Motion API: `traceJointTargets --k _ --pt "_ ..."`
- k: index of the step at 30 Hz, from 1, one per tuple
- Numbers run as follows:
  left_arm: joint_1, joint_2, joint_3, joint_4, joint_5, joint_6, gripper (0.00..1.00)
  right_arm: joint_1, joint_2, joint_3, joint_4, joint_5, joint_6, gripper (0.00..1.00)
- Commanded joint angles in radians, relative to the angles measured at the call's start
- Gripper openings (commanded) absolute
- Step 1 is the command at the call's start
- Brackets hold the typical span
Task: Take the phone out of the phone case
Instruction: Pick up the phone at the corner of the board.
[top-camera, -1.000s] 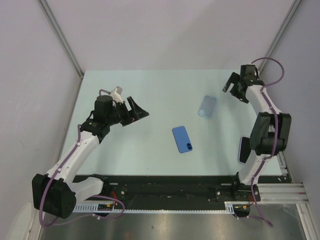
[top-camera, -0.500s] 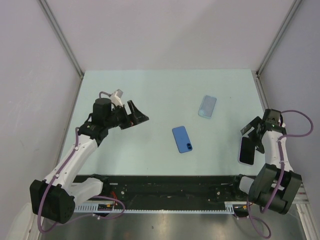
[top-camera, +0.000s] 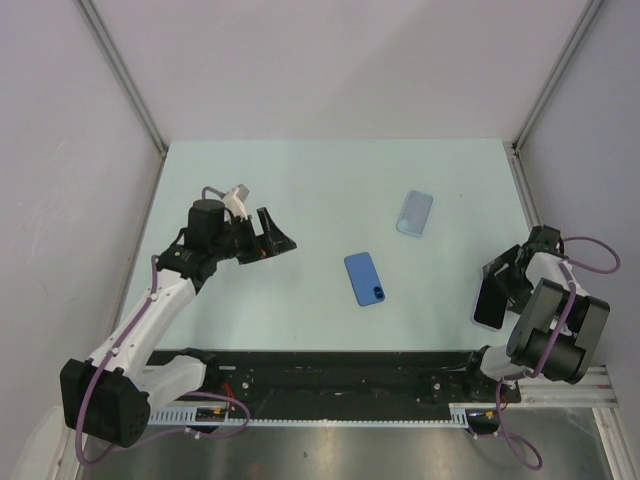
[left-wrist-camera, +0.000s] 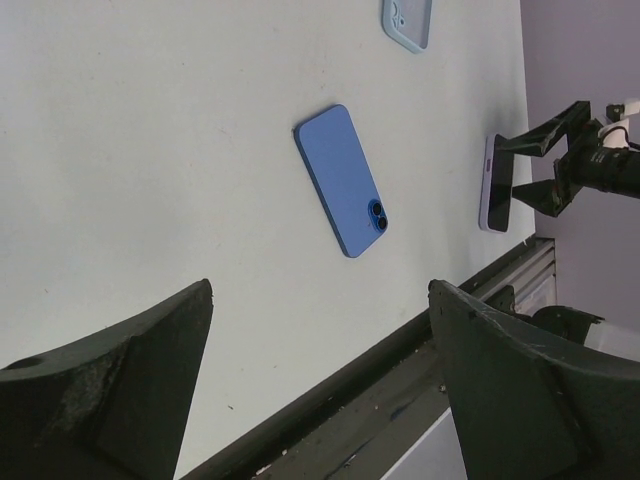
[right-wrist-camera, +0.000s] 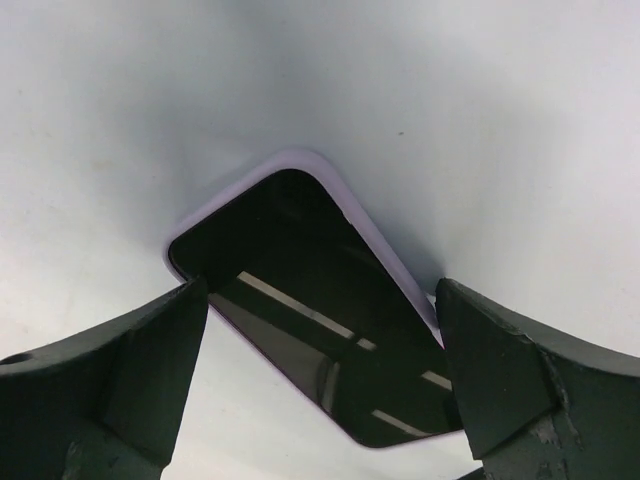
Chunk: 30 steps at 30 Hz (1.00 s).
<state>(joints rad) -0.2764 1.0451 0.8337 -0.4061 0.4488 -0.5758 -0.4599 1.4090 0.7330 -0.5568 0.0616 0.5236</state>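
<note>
The phone (right-wrist-camera: 310, 300), dark screen up, lies in its lilac phone case (right-wrist-camera: 385, 255) at the table's near right edge (top-camera: 488, 302). My right gripper (right-wrist-camera: 322, 285) hangs open just over it, one finger on each side of its end, without gripping it. In the top view this gripper (top-camera: 503, 280) sits at the phone's far end. My left gripper (top-camera: 278, 235) is open and empty above the left half of the table, pointing right. Its wrist view shows the cased phone (left-wrist-camera: 494, 184) far off.
A blue phone (top-camera: 364, 278) lies back up near the table's middle. A pale blue empty case (top-camera: 415, 212) lies further back on the right. The black front rail (top-camera: 340, 365) runs just in front of the cased phone, and grey walls close in the table.
My right arm swung from the far right back corner to the near right and now hangs over the cased phone. The left gripper opened a little wider and barely shifted.
</note>
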Motion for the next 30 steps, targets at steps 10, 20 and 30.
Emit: traceJointTargets --k 10,20,30 --pt "0.008 0.026 0.045 0.024 0.030 0.025 0.93 0.247 -0.035 -0.067 0.008 -0.062 0.085 1.00" --pt "0.008 0.026 0.053 0.024 0.037 0.025 0.93 0.337 -0.013 -0.067 -0.020 -0.017 0.044 1.00" --pt "0.008 0.044 0.059 0.042 0.050 0.013 0.93 0.493 0.045 -0.064 -0.045 0.020 0.091 1.00"
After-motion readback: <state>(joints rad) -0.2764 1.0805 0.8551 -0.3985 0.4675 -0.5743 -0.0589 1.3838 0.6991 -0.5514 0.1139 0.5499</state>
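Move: The phone lies flat under the right hand, between its wide-open fingers, its middle about 2 cm back, 1 cm left and 1 cm below; the right fingertip is already at its right long edge. From that hand the blue phone is some 35 cm left and 3 cm ahead, the empty clear case roughly 20 cm left and 24 cm ahead. From the left hand the phone is about 56 cm right, 5 cm back and 19 cm down. Staying low at the board with the gripper wide open, the right hand sweeps about 9 cm to the left, drifting a little forward at first and slowing midway before going on, its right fingertip pushing along the phone's right long edge, away from the right-hand wall and towards the blue phone. As it goes the wrist turns some 20 degrees counter-clockwise, which brings the fingers nearer to square across the phone, without closing on it. ##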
